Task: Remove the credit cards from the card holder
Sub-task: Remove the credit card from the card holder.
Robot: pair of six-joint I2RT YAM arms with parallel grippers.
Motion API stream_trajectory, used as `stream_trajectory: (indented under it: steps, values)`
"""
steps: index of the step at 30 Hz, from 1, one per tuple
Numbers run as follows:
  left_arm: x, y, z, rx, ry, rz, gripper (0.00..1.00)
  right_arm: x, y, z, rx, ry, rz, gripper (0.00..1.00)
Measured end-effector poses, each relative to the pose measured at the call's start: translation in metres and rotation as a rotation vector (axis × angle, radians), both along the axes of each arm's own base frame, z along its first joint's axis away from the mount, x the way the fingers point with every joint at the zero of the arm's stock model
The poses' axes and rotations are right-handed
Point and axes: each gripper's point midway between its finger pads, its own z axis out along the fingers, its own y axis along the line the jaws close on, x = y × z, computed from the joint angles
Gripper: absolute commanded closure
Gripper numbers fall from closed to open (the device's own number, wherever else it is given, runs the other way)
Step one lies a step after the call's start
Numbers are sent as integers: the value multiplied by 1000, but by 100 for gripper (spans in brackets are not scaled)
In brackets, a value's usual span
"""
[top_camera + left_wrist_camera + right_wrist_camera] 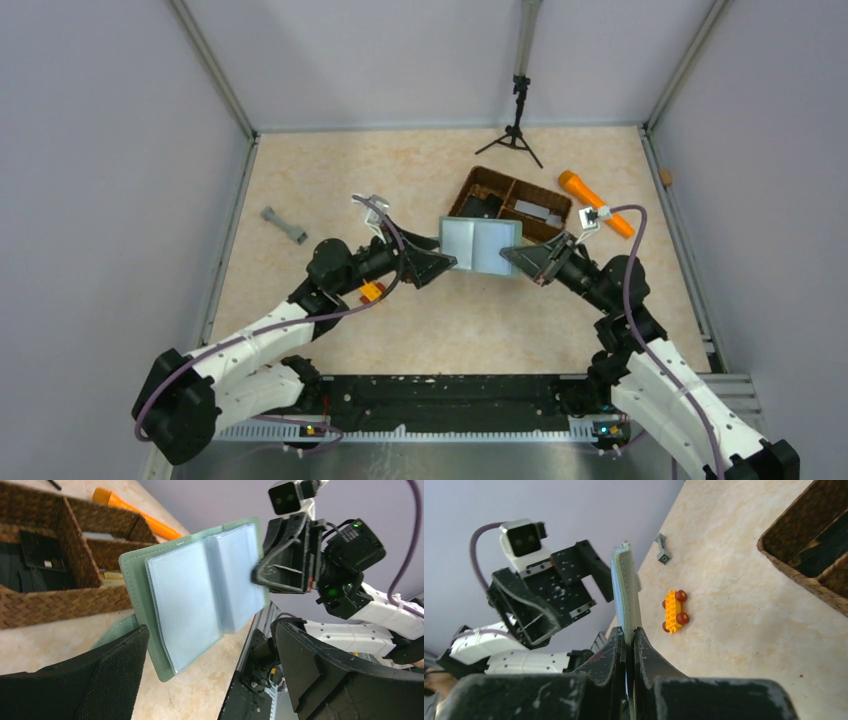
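The card holder [480, 247] is a sage-green folding wallet, held open above the table with its pale blue clear sleeves facing up. My right gripper [512, 257] is shut on its right edge; in the right wrist view the fingers [630, 632] pinch the green cover [625, 592] edge-on. My left gripper [445, 262] sits at the holder's left edge with its jaws wide apart. In the left wrist view the holder [190, 595] stands just ahead of and between the open fingers [115, 675]. No card shows distinctly in the sleeves.
A brown woven divided basket [468, 190] with dark flat items stands just behind the holder. An orange cylinder [595, 203] lies to its right. A yellow toy brick with wheels [371, 292] lies under the left arm, a grey piece [284, 225] at far left, a tripod [518, 130] at the back.
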Motion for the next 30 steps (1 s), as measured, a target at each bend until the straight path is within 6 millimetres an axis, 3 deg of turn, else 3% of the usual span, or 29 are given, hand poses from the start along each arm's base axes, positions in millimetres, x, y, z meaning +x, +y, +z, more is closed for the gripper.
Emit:
stream_trajectory:
  steps: [6,13,18,20,23,27,30]
  values:
    - [13,-5,-36,63,103,11,1,-6,10,-7,52,32,74,100]
    - [19,1,-52,95,159,57,1,-9,11,-3,59,12,92,100]
    - [7,-1,-57,41,183,6,7,-10,13,-3,57,10,106,100]
    - [4,-7,-60,11,204,-34,21,-11,14,-4,57,12,117,100]
    - [4,-18,-70,-19,258,-92,59,-12,15,-7,50,24,128,100]
    - [0,-27,-72,-68,298,-167,98,-11,15,-12,35,37,126,100]
    - [-2,-29,-69,-89,302,-195,100,-9,14,-16,25,47,111,100]
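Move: About 5 cm to the left hand's right, 1 cm ahead and 5 cm lower, the opened card holder is held out by the right hand; its middle lies some 5 cm left of the right hand, 1 cm ahead and level in height. From the left hand, the wicker basket sits roughly 17 cm ahead, 14 cm right and 24 cm down, and the yellow toy car about 15 cm left, level fore-and-aft, 25 cm down. Sinking about 7 cm from above the card holder, the open left hand first eases a little forward, then comes back and slides some 3 cm right to the holder's free edge, tipping down 15 degrees or so and turning slightly clockwise, and shuts its fingers to pinch that edge. The right hand keeps its grip on the other side, drifting slightly left, down and back. ##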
